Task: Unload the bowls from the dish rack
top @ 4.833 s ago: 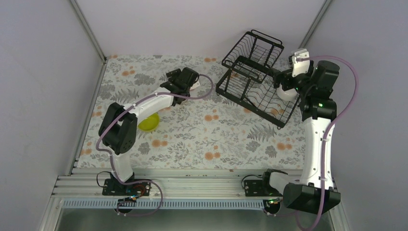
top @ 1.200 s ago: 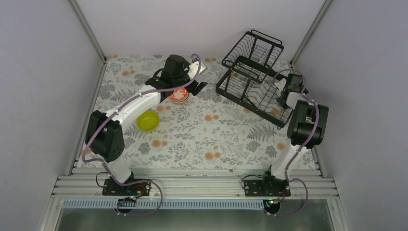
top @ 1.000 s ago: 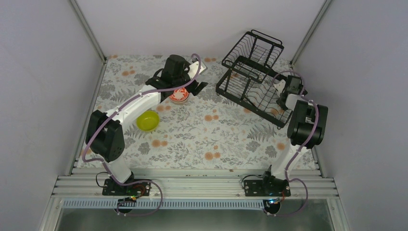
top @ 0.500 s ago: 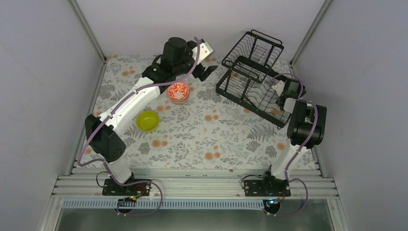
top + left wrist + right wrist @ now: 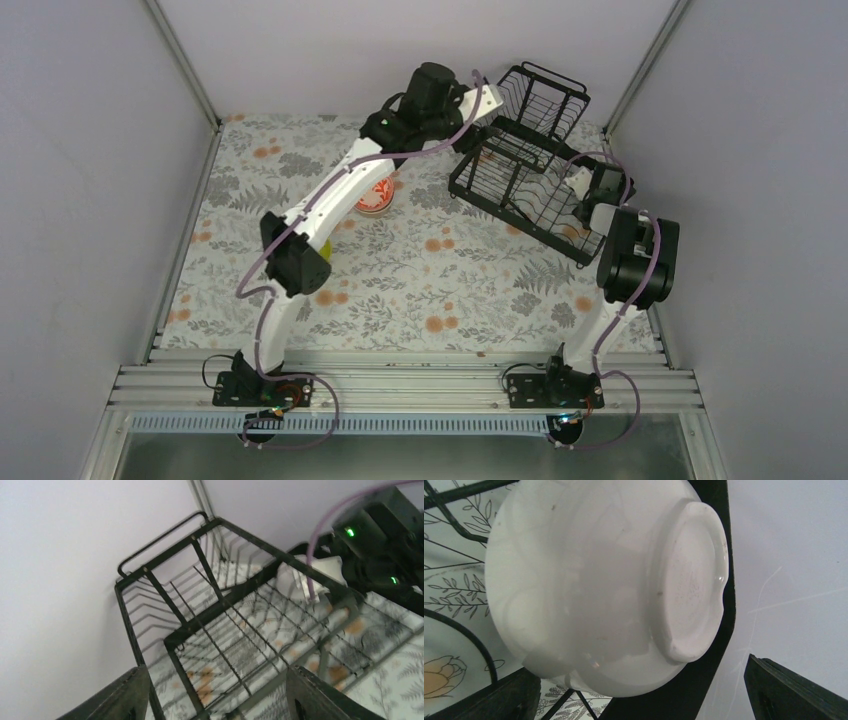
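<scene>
The black wire dish rack (image 5: 530, 150) stands at the back right of the table. A plain white bowl (image 5: 599, 580) leans on its side in the lower tray against the rack's frame (image 5: 719, 645). My right gripper (image 5: 582, 198) (image 5: 639, 700) is open, one finger on each side of this bowl, not closed on it. My left gripper (image 5: 468, 130) (image 5: 217, 702) hovers at the rack's left end, open and empty, looking down through the wire tiers (image 5: 225, 610). A white bowl with a red-orange pattern (image 5: 375, 196) sits upright on the table, partly under the left arm.
The floral tablecloth (image 5: 450, 290) covers the table. Grey walls close in behind and to the right of the rack. The left arm (image 5: 330, 200) stretches diagonally across the left half of the table. The right arm (image 5: 380, 545) shows beyond the rack in the left wrist view.
The left gripper has risen off the red-patterned bowl, left on the table, and swung right to the rack, its jaws narrowing a little. The right gripper has come down to the white bowl.
</scene>
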Controlling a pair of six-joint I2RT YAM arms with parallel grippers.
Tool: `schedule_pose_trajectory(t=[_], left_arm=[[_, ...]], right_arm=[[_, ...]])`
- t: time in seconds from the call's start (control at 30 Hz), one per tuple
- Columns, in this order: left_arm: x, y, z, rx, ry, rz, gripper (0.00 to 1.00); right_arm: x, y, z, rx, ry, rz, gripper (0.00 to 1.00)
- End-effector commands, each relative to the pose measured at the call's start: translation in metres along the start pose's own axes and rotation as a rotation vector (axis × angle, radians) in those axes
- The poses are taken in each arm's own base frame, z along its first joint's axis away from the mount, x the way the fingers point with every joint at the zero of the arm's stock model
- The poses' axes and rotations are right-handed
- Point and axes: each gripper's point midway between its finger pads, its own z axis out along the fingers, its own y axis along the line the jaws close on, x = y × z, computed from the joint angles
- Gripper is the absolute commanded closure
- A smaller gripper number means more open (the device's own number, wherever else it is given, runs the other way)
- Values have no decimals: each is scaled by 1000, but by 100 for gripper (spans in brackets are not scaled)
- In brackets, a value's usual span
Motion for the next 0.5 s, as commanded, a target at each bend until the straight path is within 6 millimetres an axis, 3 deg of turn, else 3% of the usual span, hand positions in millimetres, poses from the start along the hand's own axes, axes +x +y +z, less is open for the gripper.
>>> schedule_pose_trajectory(t=[0.0,0.07,0.1,0.2,0.37,0.47], left_arm=[[-24,3,1,-4,-31,31,42],[-27,4,9,-30,-42,44,65],[-24,2,14,-36,-40,50,71],[-18,-10,26,-32,-28,72,74],[-3,-19,42,-50,28,88,97],[10,-18,51,-89,73,107,98]], right_arm=[[-2,12,-7,-54,-20,7,0],[-2,13,-8,-59,-23,12,0],[-3,14,-9,-60,-26,16,0],[-4,13,-11,-63,-33,23,0],[-5,9,-14,-60,-44,24,0],[-6,7,-15,-60,-46,25,0]])
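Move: The dish rack's upper tier is centred roughly 11 cm to the right of the left hand, 8 cm ahead and 10 cm below. The lower tier lies about 14 cm to the right, 2 cm back and 30 cm down; the white bowl standing in it is some 30 cm right, 4 cm ahead and 29 cm down. From the right hand, the upper tier is about 26 cm left, 6 cm ahead and 18 cm up. Shut the left gripper fully, with nothing between its fingers, while carrying it about 4 cm to the right, towards the rack's upper tier. Let it ease forward a little first and come back, sinking slightly at the end; keep the wrist almost as it is, fingers aimed right and forward. ##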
